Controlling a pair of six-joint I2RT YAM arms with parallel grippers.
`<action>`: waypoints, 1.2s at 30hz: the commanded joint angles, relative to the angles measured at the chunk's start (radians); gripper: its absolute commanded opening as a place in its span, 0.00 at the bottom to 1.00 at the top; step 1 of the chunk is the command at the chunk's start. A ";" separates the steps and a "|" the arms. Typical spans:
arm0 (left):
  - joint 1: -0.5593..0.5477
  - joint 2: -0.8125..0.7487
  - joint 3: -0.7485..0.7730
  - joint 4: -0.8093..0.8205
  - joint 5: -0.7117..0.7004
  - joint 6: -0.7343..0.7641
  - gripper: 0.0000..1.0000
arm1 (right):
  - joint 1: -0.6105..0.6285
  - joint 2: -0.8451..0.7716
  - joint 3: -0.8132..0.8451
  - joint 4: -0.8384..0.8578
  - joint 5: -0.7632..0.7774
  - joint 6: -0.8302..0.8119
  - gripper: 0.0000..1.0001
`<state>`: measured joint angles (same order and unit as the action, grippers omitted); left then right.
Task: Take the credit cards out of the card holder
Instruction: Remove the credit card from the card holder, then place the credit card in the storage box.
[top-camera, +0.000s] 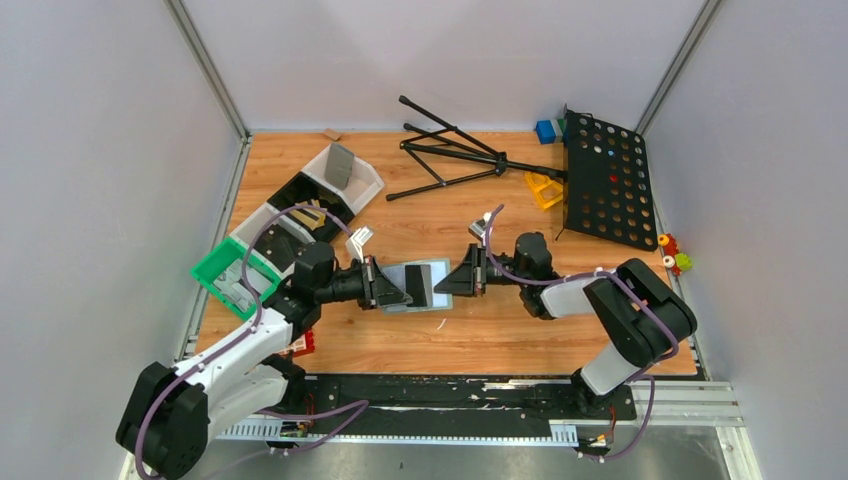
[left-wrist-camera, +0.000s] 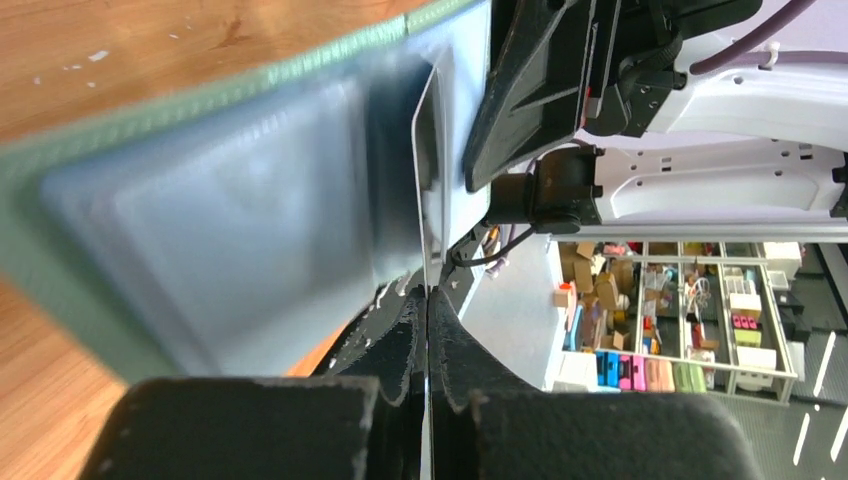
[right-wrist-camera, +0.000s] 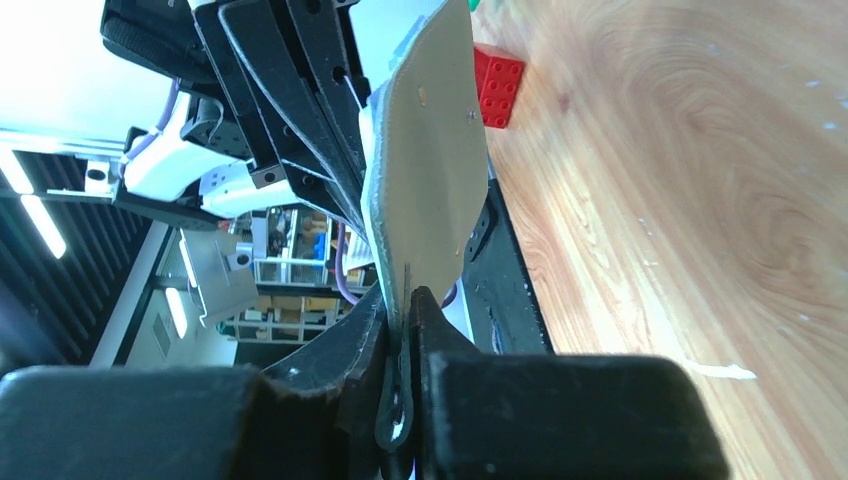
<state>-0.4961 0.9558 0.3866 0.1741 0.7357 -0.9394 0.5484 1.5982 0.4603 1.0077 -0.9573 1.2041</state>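
Note:
The grey-blue card holder (top-camera: 428, 302) hangs between both grippers above the middle of the wooden table. My left gripper (top-camera: 405, 285) meets it from the left. In the left wrist view its jaws (left-wrist-camera: 428, 305) are shut on a thin whitish credit card (left-wrist-camera: 430, 180), seen edge-on beside the holder's pale blue face (left-wrist-camera: 250, 220). My right gripper (top-camera: 447, 283) comes in from the right. In the right wrist view it (right-wrist-camera: 405, 300) is shut on the holder's folded edge, and the holder's flap (right-wrist-camera: 425, 170) stands up in front of the left arm's fingers (right-wrist-camera: 290, 90).
A green tray (top-camera: 232, 275) and white bins (top-camera: 345, 175) line the left side. At the back lie a black tripod (top-camera: 450, 155) and a black perforated board (top-camera: 608, 180). A red block (top-camera: 303, 343) sits by the left arm's base.

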 joint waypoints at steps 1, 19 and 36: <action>0.029 -0.025 0.019 -0.034 0.001 0.028 0.00 | -0.047 -0.034 -0.019 0.060 -0.019 0.005 0.06; 0.154 -0.048 0.293 -0.685 -0.640 0.275 0.00 | -0.143 -0.019 0.031 -0.340 0.020 -0.332 0.05; 0.466 0.142 0.431 -0.577 -0.853 0.283 0.00 | -0.178 -0.103 0.094 -0.701 0.089 -0.628 0.03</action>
<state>-0.0914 1.0729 0.7940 -0.5007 -0.1387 -0.6777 0.3767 1.5051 0.5358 0.2970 -0.8612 0.6281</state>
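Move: The left hand already pinches the black card; the white compartment with black cards lies about 30 cm to its left, 12 cm ahead and 13 cm below. The black compartment is about 23 cm left and 21 ahead, the green tray 42 left and 3 ahead. The card holder's middle is 3 cm right and 2 ahead. From the right hand, the holder is 4 cm left and 1 ahead, the white compartment 38 left, 11 ahead, 13 below. Left carries the black card about 22 cm left and forward, towards the white compartment; right lowers the holder. ##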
